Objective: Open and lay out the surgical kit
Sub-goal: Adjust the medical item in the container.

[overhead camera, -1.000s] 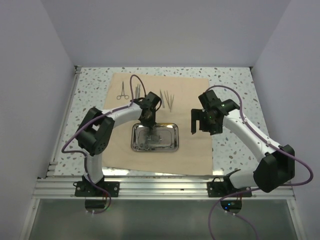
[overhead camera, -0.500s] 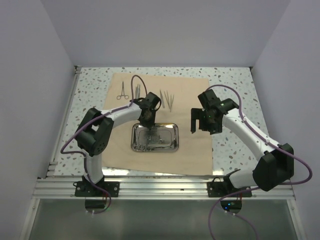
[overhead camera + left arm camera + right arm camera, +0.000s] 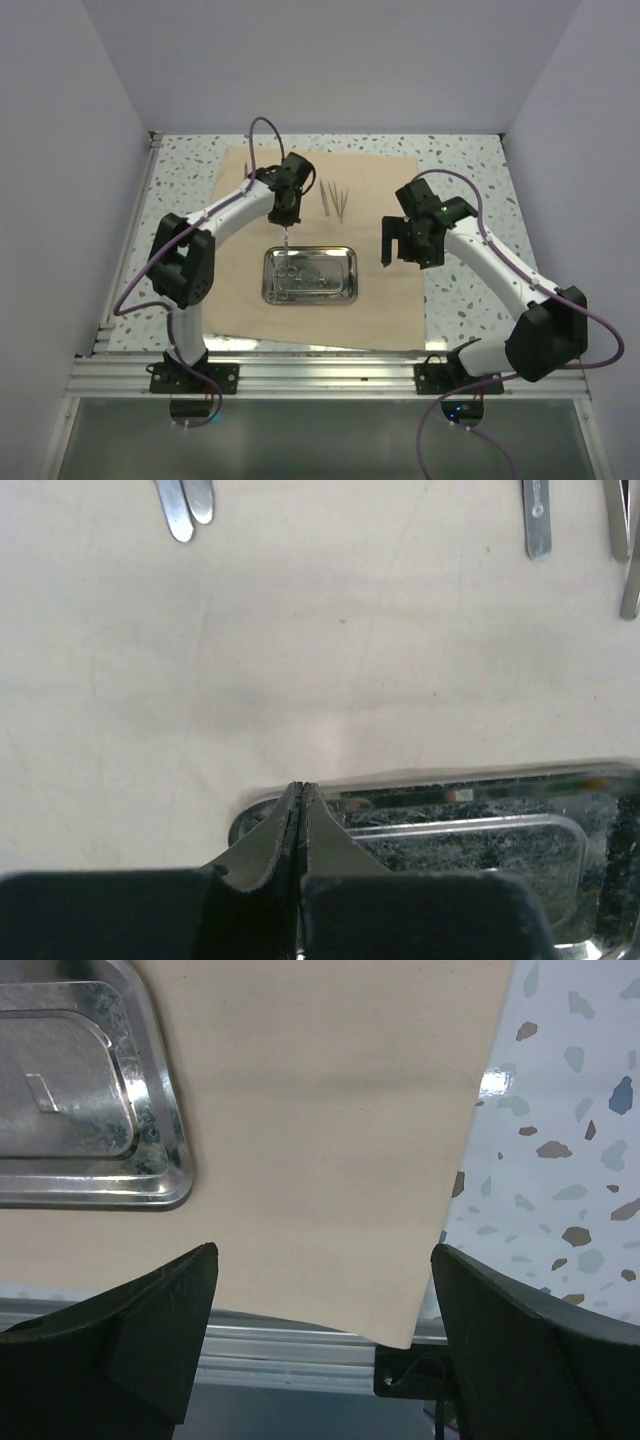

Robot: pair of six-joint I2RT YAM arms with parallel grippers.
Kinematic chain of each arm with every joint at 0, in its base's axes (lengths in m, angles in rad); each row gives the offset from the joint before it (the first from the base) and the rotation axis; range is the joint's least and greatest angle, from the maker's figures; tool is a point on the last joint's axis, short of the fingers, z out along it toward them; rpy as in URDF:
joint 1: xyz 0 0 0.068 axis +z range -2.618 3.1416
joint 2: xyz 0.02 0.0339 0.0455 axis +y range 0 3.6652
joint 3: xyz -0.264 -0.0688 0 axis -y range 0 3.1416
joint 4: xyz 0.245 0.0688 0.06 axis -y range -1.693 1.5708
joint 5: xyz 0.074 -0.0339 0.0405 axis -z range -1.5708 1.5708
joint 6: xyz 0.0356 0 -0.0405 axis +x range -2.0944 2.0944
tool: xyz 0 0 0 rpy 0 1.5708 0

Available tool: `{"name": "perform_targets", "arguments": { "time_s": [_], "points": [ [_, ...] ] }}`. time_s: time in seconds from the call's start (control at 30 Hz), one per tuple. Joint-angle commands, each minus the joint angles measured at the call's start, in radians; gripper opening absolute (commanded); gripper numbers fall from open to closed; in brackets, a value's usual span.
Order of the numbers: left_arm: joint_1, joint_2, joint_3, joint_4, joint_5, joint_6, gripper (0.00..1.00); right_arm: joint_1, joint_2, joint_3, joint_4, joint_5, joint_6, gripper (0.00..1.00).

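The beige cloth wrap (image 3: 390,300) lies spread flat on the table. The steel tray (image 3: 345,272) sits on its middle and holds scissors-like instruments (image 3: 287,278). Thin silvery instruments (image 3: 335,200) lie in a row on the cloth beyond it; they also show in the left wrist view (image 3: 186,510). My left gripper (image 3: 284,236) points down just past the tray's far left corner (image 3: 262,815). Its fingers (image 3: 270,845) are pressed together on a thin instrument that shows only as a sliver. My right gripper (image 3: 402,246) hangs open and empty over the cloth right of the tray (image 3: 90,1110).
Speckled tabletop (image 3: 470,290) borders the cloth on both sides. The cloth's near right corner (image 3: 400,1330) reaches the metal rail (image 3: 330,372) at the table's front edge. Grey walls enclose the table on three sides.
My left gripper rose out of the tray and moved back and slightly left, toward the row of laid-out instruments. The right arm barely moved.
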Motion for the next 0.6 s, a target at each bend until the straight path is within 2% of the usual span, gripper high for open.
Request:
{"name": "perform_targets", "arguments": {
  "time_s": [0.0, 0.03, 0.07, 0.1, 0.13, 0.23, 0.4, 0.57],
  "points": [
    [0.025, 0.054, 0.073, -0.018, -0.050, 0.033, 0.00, -0.002, -0.022, 0.019, 0.009, 0.011, 0.009, 0.92],
    [0.031, 0.068, 0.086, -0.022, -0.055, 0.032, 0.00, -0.003, -0.022, 0.019, 0.009, 0.012, 0.009, 0.92],
    [0.033, 0.083, 0.110, -0.025, -0.062, 0.030, 0.06, -0.003, -0.024, 0.021, 0.006, 0.012, 0.009, 0.92],
    [0.033, 0.103, 0.118, -0.024, -0.067, 0.029, 0.18, -0.003, -0.022, 0.021, 0.005, 0.011, 0.009, 0.92],
    [0.033, 0.112, 0.123, -0.016, -0.073, 0.029, 0.37, -0.003, -0.025, 0.021, 0.005, 0.014, 0.009, 0.92],
    [0.033, 0.125, 0.145, -0.013, -0.069, 0.027, 0.55, -0.002, -0.027, 0.019, 0.005, 0.014, 0.009, 0.92],
    [0.033, 0.073, 0.141, -0.038, -0.069, 0.018, 0.58, -0.002, -0.027, 0.009, 0.009, 0.009, 0.012, 0.92],
    [0.033, 0.016, 0.069, -0.050, -0.024, 0.004, 0.54, -0.003, -0.020, -0.004, 0.022, 0.006, 0.013, 0.92]
  ]
}}
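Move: The left hand, shut on the slim tip of the ring-handled medical item, has the container's far rim roughly 5 cm back, straight in line, and 7 cm below. The container's middle is about 12 cm back and 5 cm right; the paired silver handles lie 10 cm ahead and 3 cm left, the single flat tweezers 7 cm ahead and 8 cm right. From the right hand that stretch of rim is about 25 cm left, 4 cm ahead, 12 cm below. Left hand draws the item's tip about 3 cm forward, then sinks some 2.5 cm, opening halfway to release it. ##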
